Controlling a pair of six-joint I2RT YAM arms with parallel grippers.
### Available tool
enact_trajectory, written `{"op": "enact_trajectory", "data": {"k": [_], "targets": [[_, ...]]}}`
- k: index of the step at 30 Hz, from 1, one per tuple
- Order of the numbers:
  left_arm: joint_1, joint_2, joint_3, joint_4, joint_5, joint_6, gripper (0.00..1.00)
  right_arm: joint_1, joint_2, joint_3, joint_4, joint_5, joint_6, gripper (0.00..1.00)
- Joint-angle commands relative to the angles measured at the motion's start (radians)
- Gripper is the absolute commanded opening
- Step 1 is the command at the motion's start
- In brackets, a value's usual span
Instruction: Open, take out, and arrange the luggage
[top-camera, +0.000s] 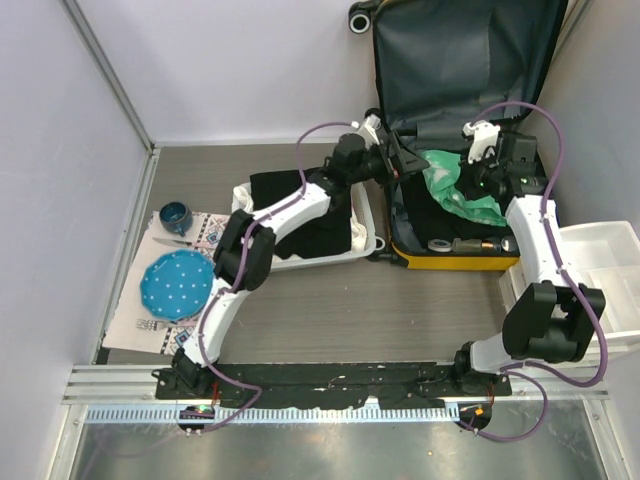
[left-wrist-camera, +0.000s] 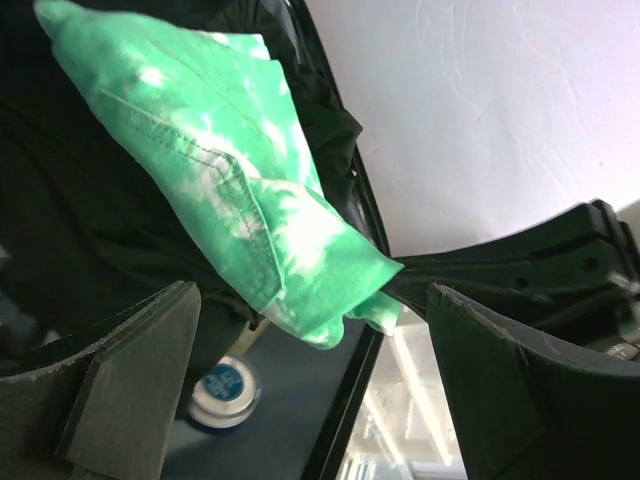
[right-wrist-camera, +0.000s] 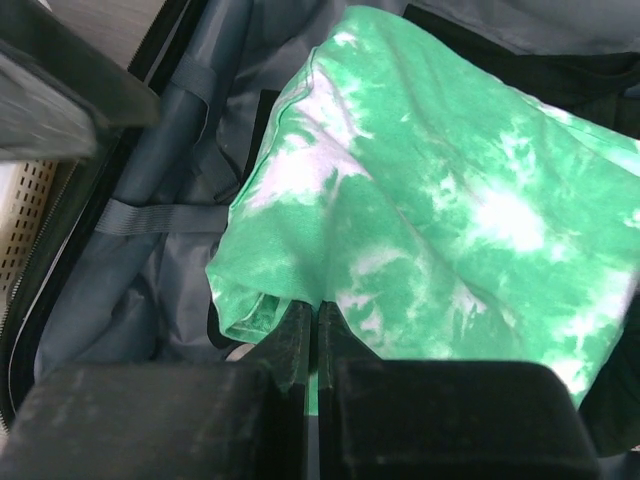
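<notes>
The luggage (top-camera: 450, 262), a yellow suitcase, lies open at the back right with its dark-lined lid (top-camera: 460, 60) standing up. A green tie-dye garment (top-camera: 455, 190) is bunched inside it on dark clothes. My right gripper (top-camera: 476, 178) is shut on the garment (right-wrist-camera: 450, 190), and its fingertips (right-wrist-camera: 318, 325) pinch a fold over the grey lining (right-wrist-camera: 150, 260). My left gripper (top-camera: 402, 158) is open at the suitcase's left rim. In the left wrist view its fingers (left-wrist-camera: 130, 380) stand wide apart just short of a hanging corner of the garment (left-wrist-camera: 230, 170), touching nothing.
A white mesh basket (top-camera: 368, 243) with black clothes stands left of the suitcase. A blue plate (top-camera: 176, 283) and a blue cup (top-camera: 175, 215) rest on a placemat at the left. White drawer bins (top-camera: 610, 260) are on the right. A small blue-lidded jar (left-wrist-camera: 225, 392) lies in the suitcase.
</notes>
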Motion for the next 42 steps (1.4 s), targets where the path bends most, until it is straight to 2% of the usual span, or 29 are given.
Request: {"op": "enact_trajectory", "data": {"k": [1,8,19,30,31,34,35,36,37,38,39,40,42], "targets": [[-0.021,0.048,0.106,0.031,-0.077,-0.138,1.00,-0.044,-0.084,0.020,-0.002,-0.040,-0.007,0.01],[-0.072,0.103,0.124,0.002,-0.189,-0.225,1.00,-0.063,-0.103,0.022,-0.031,-0.074,-0.023,0.01],[-0.124,0.176,0.207,-0.086,-0.258,-0.271,0.99,-0.066,-0.130,0.001,-0.071,-0.143,-0.044,0.00],[-0.155,0.231,0.278,-0.070,-0.276,-0.253,0.98,-0.066,-0.143,-0.003,-0.126,-0.235,-0.069,0.00],[-0.153,0.232,0.279,-0.072,-0.276,-0.253,0.95,-0.066,-0.146,-0.001,-0.132,-0.245,-0.070,0.00],[-0.152,0.228,0.278,-0.052,-0.265,-0.244,0.73,-0.064,-0.150,0.002,-0.152,-0.285,-0.064,0.01],[-0.149,0.223,0.276,-0.026,-0.258,-0.237,0.51,-0.066,-0.153,0.004,-0.157,-0.290,-0.059,0.01],[-0.144,0.217,0.276,-0.015,-0.250,-0.215,0.39,-0.066,-0.150,0.008,-0.156,-0.285,-0.049,0.01],[-0.141,0.200,0.276,-0.007,-0.239,-0.205,0.26,-0.065,-0.147,0.016,-0.157,-0.281,-0.040,0.06],[-0.137,0.190,0.276,-0.013,-0.236,-0.195,0.02,-0.064,-0.135,0.027,-0.160,-0.273,-0.011,0.16],[-0.124,0.179,0.276,-0.023,-0.235,-0.185,0.00,-0.069,-0.128,0.052,-0.163,-0.243,0.009,0.29],[-0.115,0.156,0.276,-0.030,-0.229,-0.173,0.00,-0.072,-0.118,0.071,-0.166,-0.230,0.029,0.52],[-0.085,0.127,0.259,-0.075,-0.219,-0.149,0.00,-0.110,-0.083,0.132,-0.169,-0.216,0.105,0.64]]}}
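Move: About 8 cm to the right of the open, empty left fingers, 1 cm back and 6 cm lower, is the left end of the green garment. The right fingers hold the garment, and that end lies some 5 cm to their left, 2 cm ahead and 2 cm below. From the left hand, the round tin is roughly 17 cm back, 10 cm right and 19 cm down; the white basket is about 24 cm left, 10 cm back and 16 cm down. Reaching right and down by about 8 and 6 cm with its fingers wide, the left hand turns some 15 degrees, comes over the suitcase to the garment's left end, stops, then shuts and pinches it. The right hand keeps its pinch while drawing back about 5 cm and slightly left, then opens about halfway and lets go. ##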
